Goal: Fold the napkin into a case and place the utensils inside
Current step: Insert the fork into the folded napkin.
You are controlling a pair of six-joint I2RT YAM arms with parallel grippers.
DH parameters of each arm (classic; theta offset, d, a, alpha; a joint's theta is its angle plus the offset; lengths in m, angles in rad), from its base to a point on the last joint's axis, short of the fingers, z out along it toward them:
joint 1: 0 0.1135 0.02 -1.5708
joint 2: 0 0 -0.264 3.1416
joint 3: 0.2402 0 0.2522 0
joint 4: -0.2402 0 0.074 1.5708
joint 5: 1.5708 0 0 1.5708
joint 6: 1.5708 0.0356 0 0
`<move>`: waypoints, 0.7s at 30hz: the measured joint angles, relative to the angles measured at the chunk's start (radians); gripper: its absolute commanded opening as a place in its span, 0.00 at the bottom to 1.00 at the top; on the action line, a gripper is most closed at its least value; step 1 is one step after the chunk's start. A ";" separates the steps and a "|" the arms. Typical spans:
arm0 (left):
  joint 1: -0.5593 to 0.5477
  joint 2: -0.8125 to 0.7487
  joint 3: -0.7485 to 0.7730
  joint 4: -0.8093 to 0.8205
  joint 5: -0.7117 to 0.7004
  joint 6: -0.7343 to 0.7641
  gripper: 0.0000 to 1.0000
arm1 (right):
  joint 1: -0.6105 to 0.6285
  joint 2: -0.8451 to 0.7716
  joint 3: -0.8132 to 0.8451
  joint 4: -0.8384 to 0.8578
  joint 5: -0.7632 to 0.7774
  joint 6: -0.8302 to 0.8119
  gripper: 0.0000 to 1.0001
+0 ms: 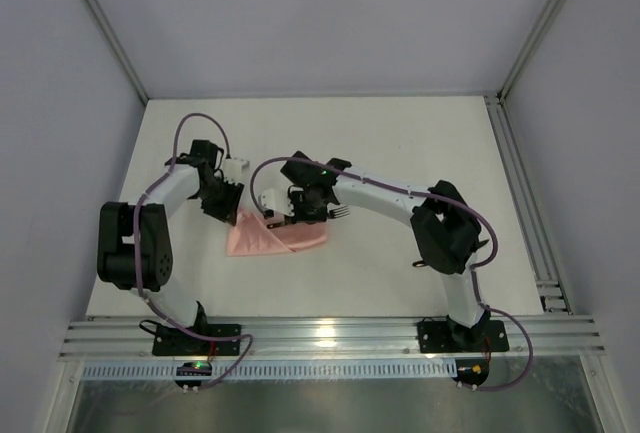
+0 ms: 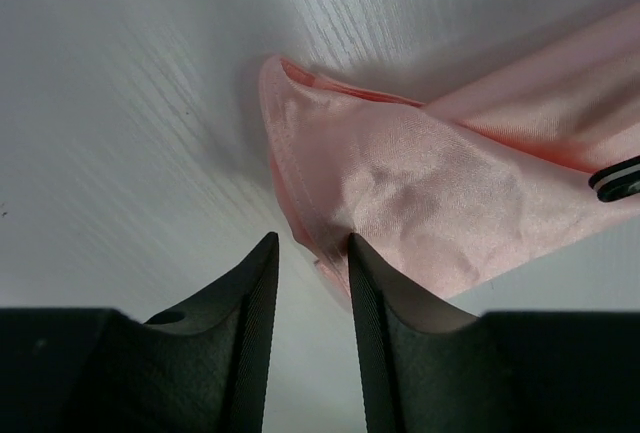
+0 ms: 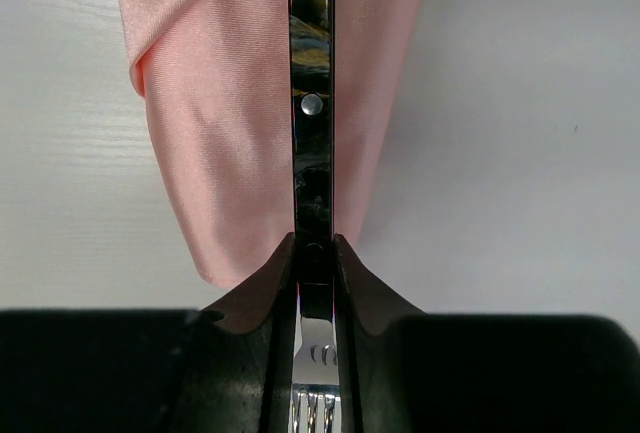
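The salmon-pink napkin [image 1: 275, 240] lies folded into a narrow, layered wedge on the white table. My left gripper [image 1: 228, 211] sits at its upper left corner. In the left wrist view the napkin [image 2: 420, 183] fills the right side. There my left gripper [image 2: 310, 248] is open, and the cloth's edge only brushes the right fingertip [image 2: 358, 258]. My right gripper [image 1: 305, 213] is shut on the fork [image 1: 340, 211]. In the right wrist view the gripper [image 3: 314, 243] clamps the fork [image 3: 312, 103]. Its black handle reaches out over the napkin [image 3: 220, 133], and the silver tines point back between the fingers.
A slim black-and-white end [image 2: 615, 178] pokes in over the cloth at the right edge of the left wrist view. Grey walls enclose the table [image 1: 400, 143] at the back and sides. A metal rail [image 1: 320, 338] runs along the near edge by the arm bases.
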 measured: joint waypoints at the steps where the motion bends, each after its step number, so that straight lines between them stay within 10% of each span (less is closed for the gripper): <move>1: 0.000 0.001 -0.003 0.005 0.002 0.000 0.32 | 0.000 0.015 0.013 -0.013 0.002 0.005 0.04; 21: 0.000 -0.001 -0.055 0.017 0.094 0.017 0.11 | 0.031 0.193 0.218 -0.100 0.037 0.064 0.04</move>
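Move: The napkin's left edge, which I will pinch, is just below my left fingers, about 1 cm back and 1 cm right; its far corner is about 3 cm ahead and 1 cm right. My right hand already holds the fork by the neck, handle pointing left. From that hand the pocket mouth is some 13 cm left, 4 back and 4 below; the handle's end is about 12 left, 2 back, and the napkin's right end 4 back, 1 left. I first lower the fork with my right hand by about 2.5 cm, then push it left some 3 cm, sliding the handle's end under the fold while I keep my grip at the neck. My left hand eases about 2 cm back and to the right, sinks slightly, and closes its fingers to pinch the napkin's left edge. ##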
